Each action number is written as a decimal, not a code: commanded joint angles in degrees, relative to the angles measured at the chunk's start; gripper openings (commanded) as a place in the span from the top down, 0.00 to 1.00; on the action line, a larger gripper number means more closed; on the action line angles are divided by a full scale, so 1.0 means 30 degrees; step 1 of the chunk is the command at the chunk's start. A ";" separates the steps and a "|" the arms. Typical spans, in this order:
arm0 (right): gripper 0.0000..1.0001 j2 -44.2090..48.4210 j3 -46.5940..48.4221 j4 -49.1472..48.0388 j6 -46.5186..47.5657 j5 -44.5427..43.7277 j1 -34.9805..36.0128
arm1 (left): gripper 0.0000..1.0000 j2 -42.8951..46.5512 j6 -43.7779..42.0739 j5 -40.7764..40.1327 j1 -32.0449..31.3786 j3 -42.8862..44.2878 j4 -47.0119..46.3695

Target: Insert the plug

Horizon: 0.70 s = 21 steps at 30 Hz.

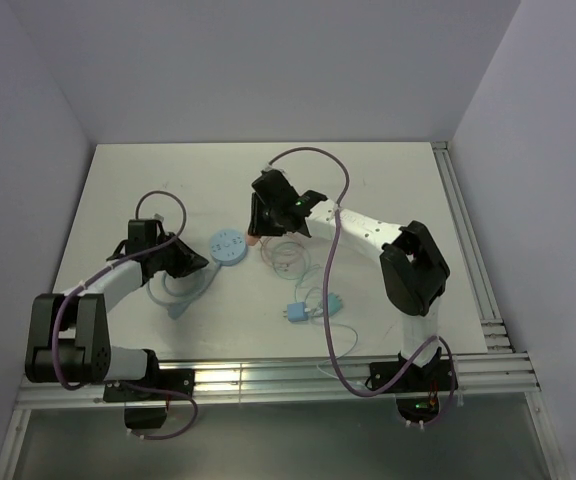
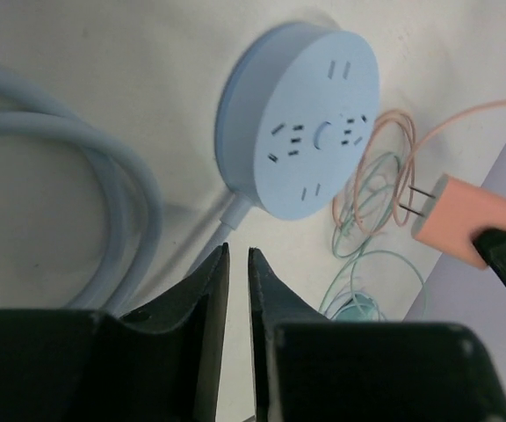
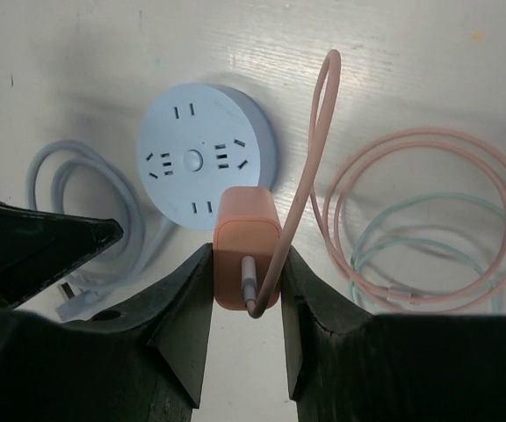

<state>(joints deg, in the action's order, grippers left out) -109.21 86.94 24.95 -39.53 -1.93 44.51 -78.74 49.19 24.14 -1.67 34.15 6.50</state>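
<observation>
A round pale-blue socket point(image 1: 228, 246) point(image 2: 306, 123) point(image 3: 202, 154) lies flat on the white table, slots facing up. The plug is an orange block point(image 3: 246, 251) point(image 2: 464, 220) point(image 1: 254, 240), and my right gripper point(image 3: 247, 255) point(image 1: 256, 232) is shut on its two sides. It hangs just off the socket's right rim, and its two prongs point(image 2: 415, 198) point toward the socket without touching it. My left gripper point(image 2: 238, 255) point(image 1: 200, 262) sits low at the socket's left side, beside its cord. Its jaws stand a narrow gap apart with only bare table between them.
The socket's thick pale-blue cord point(image 1: 173, 295) point(image 2: 104, 176) loops on the table to the left. Thin pink cable coils point(image 3: 429, 220) and teal coils point(image 1: 288, 255) lie right of the socket. A teal charger point(image 1: 300, 311) rests nearer the front edge.
</observation>
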 commanded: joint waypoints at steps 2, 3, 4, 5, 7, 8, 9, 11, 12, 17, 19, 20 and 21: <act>1.00 -0.0538 0.1397 -0.1024 0.3769 0.1228 0.0104 | 0.78 0.1636 -0.0869 -0.0662 -0.0584 -0.0426 -0.0526; 1.00 -0.0831 0.2475 -0.0529 0.4120 0.1666 0.0046 | 0.75 0.1898 -0.0956 -0.0896 -0.0788 -0.0601 -0.0556; 1.00 -0.1530 0.3066 -0.0263 0.4703 0.2366 0.0075 | 0.73 0.1988 -0.1015 -0.1334 -0.0877 -0.0690 -0.0556; 1.00 -0.1914 0.4261 0.0059 0.4854 0.2634 0.0075 | 0.70 0.2163 -0.1073 -0.1483 -0.0965 -0.0893 -0.0701; 1.00 -0.3256 0.5672 0.1463 0.5439 0.2929 0.0075 | 0.61 0.2310 -0.0899 -0.1514 -0.1316 -0.1187 -0.1140; 1.00 -0.3700 0.7101 0.2020 0.5703 0.3046 0.0075 | 0.51 0.2369 -0.0782 -0.1572 -0.1492 -0.1392 -0.1403; 1.00 -0.4372 0.7666 0.2895 0.5995 0.2989 0.0046 | 0.47 0.2428 -0.0549 -0.1688 -0.1638 -0.1452 -0.1493; 1.00 -0.4729 0.8487 0.3254 0.6232 0.3047 0.0046 | 0.42 0.2661 -0.0401 -0.2242 -0.1844 -0.1627 -0.1639; 1.00 -0.5049 0.8724 0.3604 0.6436 0.3047 0.0046 | 0.42 0.2721 -0.0284 -0.2391 -0.2019 -0.1686 -0.1698; 1.00 -0.6193 1.0481 0.5770 0.6906 0.2639 0.0075 | 0.44 0.2547 -0.0166 -0.2715 -0.2109 -0.1949 -0.1991; 1.00 -0.6225 1.0426 0.5863 0.6994 0.2637 0.0075 | 0.46 0.2370 -0.0079 -0.2715 -0.2138 -0.2038 -0.1992; 1.00 -0.6195 1.0194 0.5863 0.6994 0.2695 0.0075 | 0.47 0.2138 -0.0078 -0.2686 -0.2138 -0.2154 -0.2572; 1.00 -0.6195 1.0133 0.5892 0.6965 0.2667 0.0075 | 0.47 0.2048 -0.0107 -0.2628 -0.2138 -0.2184 -0.2665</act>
<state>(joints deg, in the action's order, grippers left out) -127.94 115.39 40.16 -20.23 6.46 44.49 -72.20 48.12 17.04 -7.77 28.18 2.13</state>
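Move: The round socket block lies about 6 cm to the left of the right hand, which holds the orange plug, 2 cm ahead and roughly 10 cm below. The orange cable coil is some 7 cm to that hand's right and 1 cm back; the grey cord's coil is about 18 cm to its left and 7 cm back. From the left hand, the block lies some 6 cm ahead, 5 cm right and 3 cm lower. The orange plug, still gripped in the right hand, is carried left and forward, rising slightly, about 6 cm towards the round socket block, then sinks some 3 cm while easing back a little over its right side, turning about 20 degrees counter-clockwise overall. The empty left hand opens its fingers and draws back a couple of centimetres, slightly right, after a brief rise. ##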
